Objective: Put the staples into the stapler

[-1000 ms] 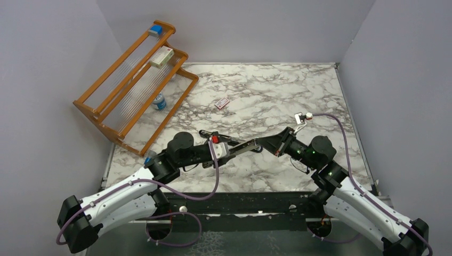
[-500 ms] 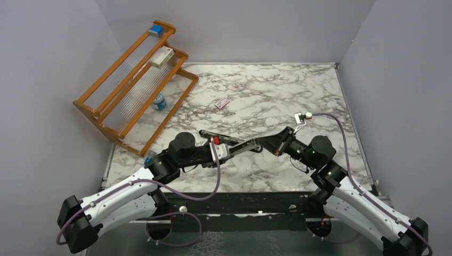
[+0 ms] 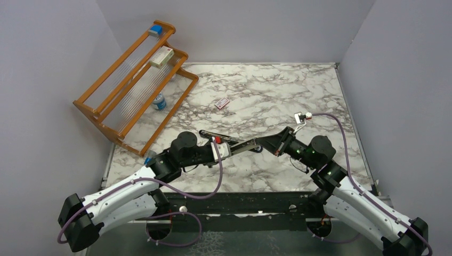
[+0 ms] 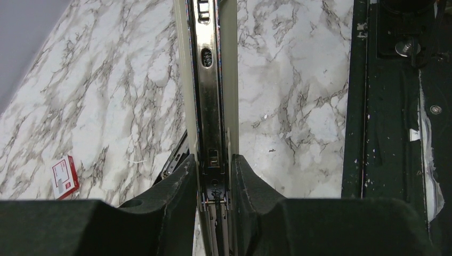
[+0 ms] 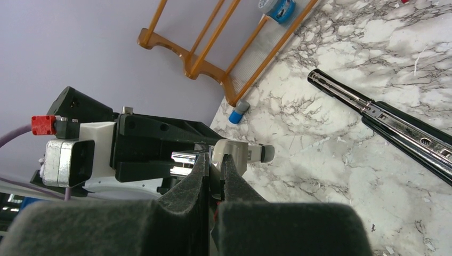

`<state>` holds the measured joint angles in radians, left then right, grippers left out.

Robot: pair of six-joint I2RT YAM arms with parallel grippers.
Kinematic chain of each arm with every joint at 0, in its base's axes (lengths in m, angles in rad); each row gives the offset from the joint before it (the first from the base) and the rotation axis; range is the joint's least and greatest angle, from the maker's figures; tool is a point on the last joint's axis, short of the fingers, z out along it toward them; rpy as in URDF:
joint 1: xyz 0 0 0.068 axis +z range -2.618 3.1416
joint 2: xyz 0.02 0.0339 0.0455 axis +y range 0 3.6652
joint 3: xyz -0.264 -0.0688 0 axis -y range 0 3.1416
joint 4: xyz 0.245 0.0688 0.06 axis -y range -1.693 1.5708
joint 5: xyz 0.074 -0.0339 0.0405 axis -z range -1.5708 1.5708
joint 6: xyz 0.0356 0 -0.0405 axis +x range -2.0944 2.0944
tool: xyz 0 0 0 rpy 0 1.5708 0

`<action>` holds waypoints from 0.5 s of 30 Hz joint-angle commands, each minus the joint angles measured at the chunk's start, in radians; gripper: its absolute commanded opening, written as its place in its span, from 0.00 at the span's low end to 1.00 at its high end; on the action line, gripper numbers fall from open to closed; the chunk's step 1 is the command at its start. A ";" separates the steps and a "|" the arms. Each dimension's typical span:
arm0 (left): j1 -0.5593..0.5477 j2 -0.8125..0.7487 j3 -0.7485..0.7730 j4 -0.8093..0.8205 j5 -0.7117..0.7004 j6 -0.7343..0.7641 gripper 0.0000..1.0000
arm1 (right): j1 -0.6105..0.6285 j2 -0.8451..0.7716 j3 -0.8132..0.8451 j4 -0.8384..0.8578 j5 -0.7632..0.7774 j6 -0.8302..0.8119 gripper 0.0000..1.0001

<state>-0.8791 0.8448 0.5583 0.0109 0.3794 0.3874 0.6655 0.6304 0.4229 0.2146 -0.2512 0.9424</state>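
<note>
Two staplers are at the table's middle. A black one with a silver rail (image 5: 394, 128) lies opened on the marble. The other, a silver channel with pale sides, is held off the table between both grippers. My left gripper (image 4: 213, 160) is shut on that channel, a finger pressed on each side, over its spring. My right gripper (image 5: 215, 158) is shut on the other end, by a pale piece with a grey tip (image 5: 237, 153). The staples' red-and-white packet (image 3: 222, 103) lies further back on the marble (image 4: 65, 176); no loose strip shows.
A wooden rack (image 3: 133, 80) stands at the back left, with a white-and-red box (image 3: 161, 57), a blue item (image 3: 155, 30) and a blue-white can (image 3: 159, 101). A small blue-grey cap (image 5: 238, 112) lies by the rack's foot. Grey walls enclose the table; a black rail (image 4: 394, 106) runs along its near edge.
My left gripper's jaws have closed in onto the raised stapler, and the left arm has shifted slightly. The right gripper and the staplers have stayed put.
</note>
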 commanded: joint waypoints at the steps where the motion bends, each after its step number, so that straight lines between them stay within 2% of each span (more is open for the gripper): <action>1: -0.001 0.010 0.022 -0.033 -0.013 0.035 0.00 | 0.000 -0.017 0.003 0.081 -0.005 0.017 0.01; 3: -0.001 0.009 0.032 -0.057 -0.021 0.060 0.00 | 0.000 -0.023 0.006 0.056 0.012 0.007 0.04; 7: 0.000 -0.004 0.060 -0.138 -0.024 0.140 0.00 | 0.001 -0.046 0.058 -0.099 0.089 -0.046 0.31; 9: 0.000 -0.015 0.074 -0.178 -0.016 0.168 0.00 | 0.000 -0.061 0.095 -0.184 0.132 -0.080 0.39; 15: 0.004 -0.037 0.081 -0.240 -0.008 0.213 0.00 | 0.000 -0.142 0.162 -0.385 0.291 -0.114 0.42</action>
<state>-0.8791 0.8459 0.5816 -0.2096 0.3664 0.5335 0.6655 0.5426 0.5289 -0.0143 -0.1074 0.8726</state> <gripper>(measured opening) 0.285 0.420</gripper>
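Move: The grey stapler is already in the left hand, pointing right, its middle about 5 cm to the right of that hand, 2 cm ahead and 3 cm above. From the right hand, whose shut fingertips are at its front end, the middle is some 6 cm left, 2 cm back and 3 cm below. On the table about 21 cm below the right hand, the open black stapler lies 6 cm ahead and 9 cm left, the red staple box 22 cm ahead and 13 cm left. To the right and up, the right hand backs away from the grey stapler's front end, fingers opening to nearly half after a first dip of about 1 cm; it ends some 3 cm off, turning slightly clockwise. The left hand keeps its grip and sinks about 3.5 cm, easing left as its fingertips tip about 10 degrees further down. ##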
